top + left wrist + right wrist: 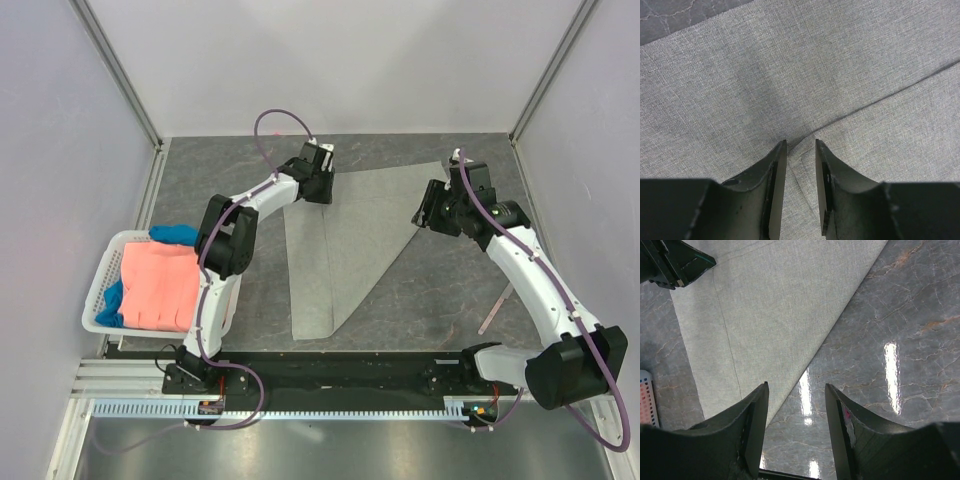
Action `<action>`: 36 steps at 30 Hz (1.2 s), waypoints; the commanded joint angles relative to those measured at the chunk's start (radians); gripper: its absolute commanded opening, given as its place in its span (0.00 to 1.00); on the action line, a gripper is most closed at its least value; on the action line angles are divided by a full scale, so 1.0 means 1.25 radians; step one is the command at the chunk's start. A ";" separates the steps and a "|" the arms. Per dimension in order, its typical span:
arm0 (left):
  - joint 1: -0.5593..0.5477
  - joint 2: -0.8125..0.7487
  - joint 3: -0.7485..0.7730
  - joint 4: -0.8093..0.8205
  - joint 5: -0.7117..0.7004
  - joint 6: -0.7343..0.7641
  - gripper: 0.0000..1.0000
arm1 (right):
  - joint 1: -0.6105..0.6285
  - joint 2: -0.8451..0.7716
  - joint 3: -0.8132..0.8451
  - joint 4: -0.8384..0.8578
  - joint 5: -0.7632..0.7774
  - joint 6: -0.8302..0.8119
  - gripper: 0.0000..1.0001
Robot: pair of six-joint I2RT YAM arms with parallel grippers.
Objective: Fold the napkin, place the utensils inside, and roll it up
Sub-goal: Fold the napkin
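Note:
The light grey napkin [340,240] lies flat mid-table, folded into a tapering shape with a long diagonal right edge. My left gripper [320,190] is pressed down on its far left corner. In the left wrist view the jaws [801,142] stand narrowly open on the napkin [790,75], with a small ridge of cloth puckered between them. My right gripper [422,215] hovers open over the diagonal edge of the napkin [765,305]; its jaws [796,385] hold nothing. A slim pinkish-brown utensil [495,308] lies on the table at the right, beside the right arm.
A white basket [100,290] at the left table edge holds a coral-orange cloth [160,285] and a blue cloth [175,235]. The left gripper [675,262] and a basket corner [645,400] show in the right wrist view. Walls close in the table at the back and both sides.

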 commanded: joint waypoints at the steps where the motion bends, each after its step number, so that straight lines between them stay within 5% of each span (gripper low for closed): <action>1: -0.018 0.008 0.016 -0.011 -0.033 0.036 0.36 | -0.003 -0.021 -0.005 -0.001 0.015 -0.004 0.57; 15: -0.027 0.003 -0.003 -0.009 -0.099 0.005 0.39 | -0.003 -0.013 -0.005 -0.001 0.015 -0.005 0.57; 19: -0.027 0.010 0.001 -0.012 -0.103 0.002 0.30 | -0.002 -0.011 -0.004 -0.001 0.015 -0.005 0.57; 29: -0.039 0.023 0.010 -0.022 -0.119 0.021 0.28 | -0.002 -0.010 0.003 -0.003 0.013 -0.006 0.58; 34: -0.041 0.031 0.024 -0.036 -0.119 0.029 0.02 | -0.003 -0.018 0.001 -0.003 0.015 -0.005 0.58; 36: -0.041 0.031 0.027 -0.038 -0.107 0.036 0.02 | -0.002 -0.021 0.000 -0.004 0.015 -0.006 0.58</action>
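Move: The folded-over corner of the napkin's top layer lies right between the left hand's parted fingertips, about 1 cm below the hand point. From this hand the napkin's left edge is some 9 cm straight left, its far right corner about 26 cm right and 9 cm ahead, and its near end roughly 30 cm back and 2 cm left, all some 2 cm lower. From the right hand, the folded corner lies around 18 cm ahead, 20 cm left and 18 cm below. The left fingertips close on the folded-over napkin corner from about a third open to almost shut, pinching the top layer, most of the closing coming at the very end. The hand all but stays in place, shifting under 1 cm right, then about 1 cm back left, and finally easing slightly back and down while rolling some 5 degrees, left side up. ##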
